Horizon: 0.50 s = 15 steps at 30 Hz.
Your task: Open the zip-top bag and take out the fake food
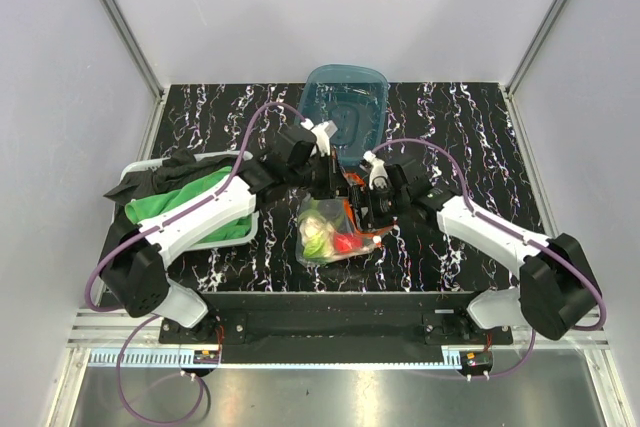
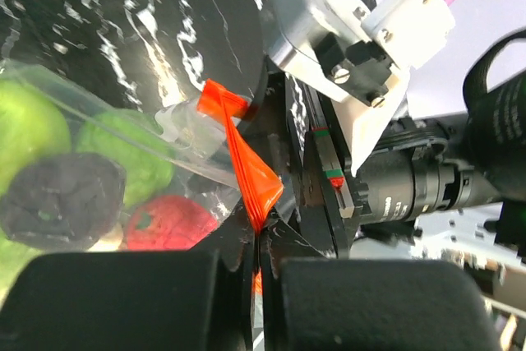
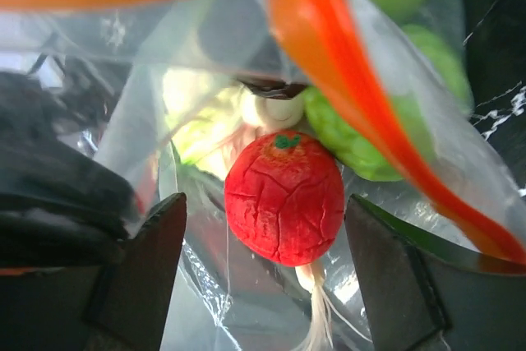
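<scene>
The zip-top bag (image 1: 322, 237) lies on the black marbled table between the two arms, with the fake food inside. My left gripper (image 2: 259, 240) is shut on the bag's orange zip strip (image 2: 255, 174) and pulls it taut. Through the plastic, the left wrist view shows a green apple (image 2: 29, 125), a dark piece (image 2: 62, 199) and the red piece (image 2: 164, 223). My right gripper (image 3: 265, 203) is open at the bag's mouth. The red piece (image 3: 283, 195) sits between its fingers (image 3: 152, 260), touching neither. The orange strip (image 3: 353, 96) curves past a green ridged piece (image 3: 345, 141).
A teal translucent tub (image 1: 345, 107) stands at the back of the table, just behind the grippers. At the left, a white tray (image 1: 238, 232) holds a green cloth (image 1: 180, 202) and something dark. Grey walls close in the table's sides.
</scene>
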Available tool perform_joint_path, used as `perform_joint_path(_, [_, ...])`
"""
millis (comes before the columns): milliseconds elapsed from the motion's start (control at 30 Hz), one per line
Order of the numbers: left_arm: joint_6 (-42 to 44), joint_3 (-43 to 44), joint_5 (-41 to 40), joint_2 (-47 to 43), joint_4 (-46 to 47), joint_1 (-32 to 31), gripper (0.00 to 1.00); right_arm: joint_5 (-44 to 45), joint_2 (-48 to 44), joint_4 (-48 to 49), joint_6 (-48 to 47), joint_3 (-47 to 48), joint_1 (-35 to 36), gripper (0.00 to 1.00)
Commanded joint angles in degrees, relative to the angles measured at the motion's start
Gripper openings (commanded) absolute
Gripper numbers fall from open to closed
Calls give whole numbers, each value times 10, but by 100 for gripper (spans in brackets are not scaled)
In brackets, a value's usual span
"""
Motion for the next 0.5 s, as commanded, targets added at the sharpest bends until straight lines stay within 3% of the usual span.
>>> perform_joint_path(0, [-14,7,67,6,72,-14,0,-51,-4,-26,-43,6,6,86])
perform_joint_path(267, [-35,32,83,53,97,-14,0,-51,114,7,-42,16,6,82])
perform_joint_path(467, [-34,30,80,72,101,-14,0,-62,145,74,3,-25,6,78])
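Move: The red tomato in the bag lies about 2 cm left of the open right hand, 1 cm back and 7 cm lower. The yellow-green lettuce is roughly 7 cm left of the tomato and 1 cm farther out; a green pepper is some 4 cm farther out than the tomato and 3 cm to its left. From the left hand, already pinching the orange zip rim, the tomato is about 7 cm back, 1 cm left and 14 cm below. The tomato is what the right hand sinks towards, after edging back a centimetre: about 6 cm down through the bag's mouth, tipping some 10 degrees, its still wide-open fingers coming astride the tomato without closing. The left hand keeps its pinch on the orange rim and lowers it about 7 cm alongside, tilting a little. ##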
